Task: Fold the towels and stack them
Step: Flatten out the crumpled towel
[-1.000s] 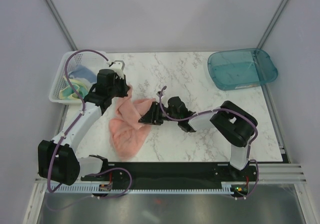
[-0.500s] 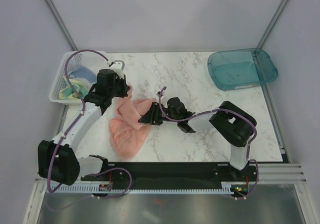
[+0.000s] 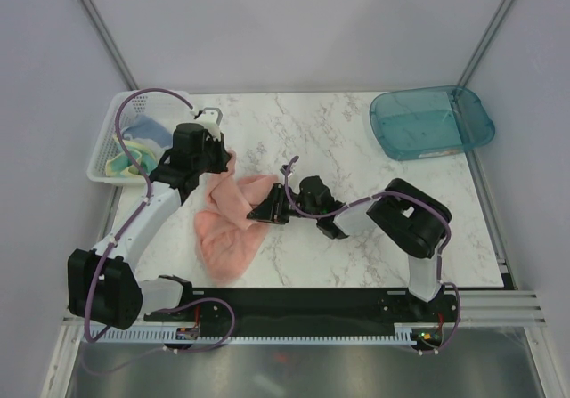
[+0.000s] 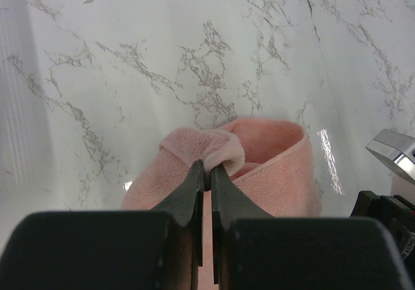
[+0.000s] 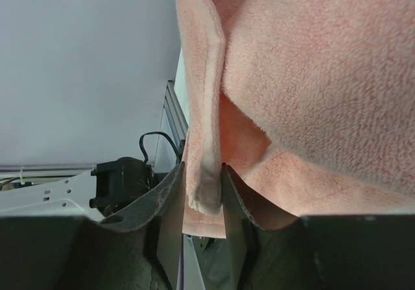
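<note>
The salmon-pink towel [image 3: 223, 229] lies crumpled on the marble table left of centre, and two of its parts are lifted. My left gripper [image 3: 230, 159] is shut on a folded corner of it; in the left wrist view the fingertips [image 4: 207, 170] pinch the pink towel [image 4: 272, 167]. My right gripper [image 3: 264, 209] reaches in from the right. In the right wrist view its fingers [image 5: 203, 173] are closing around the hemmed edge of the towel [image 5: 311, 76]. The pale-yellow towel [image 3: 120, 160] and the grey-blue towel [image 3: 147, 134] sit in the basket.
A white slatted basket [image 3: 100, 153] stands at the table's far left corner, just left of my left arm. A teal plastic tray [image 3: 432, 122] lies at the far right. Grey walls enclose the table on three sides.
The right gripper's jaws have narrowed around the towel's hem, and its arm has edged slightly left. The left gripper and its held corner have not moved.
</note>
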Available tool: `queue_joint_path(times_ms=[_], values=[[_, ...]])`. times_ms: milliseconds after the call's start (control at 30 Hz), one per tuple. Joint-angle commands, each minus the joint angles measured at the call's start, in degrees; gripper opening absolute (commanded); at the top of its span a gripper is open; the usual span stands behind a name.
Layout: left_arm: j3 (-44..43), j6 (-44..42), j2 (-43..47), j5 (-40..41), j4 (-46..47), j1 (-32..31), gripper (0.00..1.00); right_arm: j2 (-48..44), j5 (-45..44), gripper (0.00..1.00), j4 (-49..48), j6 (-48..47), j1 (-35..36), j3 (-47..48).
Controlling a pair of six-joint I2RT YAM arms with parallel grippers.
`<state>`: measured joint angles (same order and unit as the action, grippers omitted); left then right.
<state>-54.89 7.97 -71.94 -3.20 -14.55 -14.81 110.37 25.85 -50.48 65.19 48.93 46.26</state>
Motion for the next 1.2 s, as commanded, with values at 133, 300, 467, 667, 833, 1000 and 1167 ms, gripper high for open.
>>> queue_joint_path(times_ms=[133, 300, 467, 667, 833, 1000, 1167], values=[[0.58, 2.05, 1.45, -1.02, 2.94, 0.22, 0.02, 0.99, 1.84, 0.23, -7.09, 2.31, 0.47, -0.47], [0.32, 2.67, 1.54, -1.37, 3.12, 0.22, 0.02, -0.67, 3.07, 0.00, -7.71, 1.88, 0.29, -1.17], [-5.82, 4.07, 5.13, -2.77, -0.47, 0.22, 0.02, -17.32, -5.77, 0.00, 33.26, -20.84, -0.59, 5.82], [-21.55, 5.13, 8.83, -6.90, -6.72, -1.54, 0.02, -33.00, -28.45, 0.00, 68.78, -41.17, -2.78, 21.28], [-32.63, 7.06, 11.99, -10.06, -11.82, -5.05, 0.02, -38.73, -39.98, 0.00, 83.94, -49.88, -2.79, 35.63], [-43.25, 8.99, 14.99, -15.24, -16.56, -5.49, 0.02, -42.86, -46.41, 0.00, 94.15, -56.48, -2.87, 54.44], [-50.39, 11.81, 15.60, -22.28, -19.29, -5.49, 0.02, -48.65, -37.63, 0.00, 92.34, -63.78, -2.78, 63.61]])
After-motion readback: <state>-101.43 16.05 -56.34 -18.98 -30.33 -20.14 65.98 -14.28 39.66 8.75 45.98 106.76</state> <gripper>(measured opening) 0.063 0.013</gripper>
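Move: Between the right hand's open fingertips already stands the towel's free edge, about 1 cm to its left at the same height. The towel corner gripped by the left hand is roughly 13 cm ahead, 7 cm left and 8 cm above the right hand; the crumpled lower part lies some 7 cm back, 7 cm left and 7 cm below. From the left hand, that free edge is about 13 cm back, 7 cm right and 8 cm lower. Pinching the towel's free edge shut between its fingers almost on the spot, the right hand then sweeps up about 40 cm and some 24 cm to the right, its fingers swinging from pointing left to level and forward-left. Together with it the left hand, still gripping its corner, rises nearly 40 cm and draws back about 16 cm, fingers tipping up. ##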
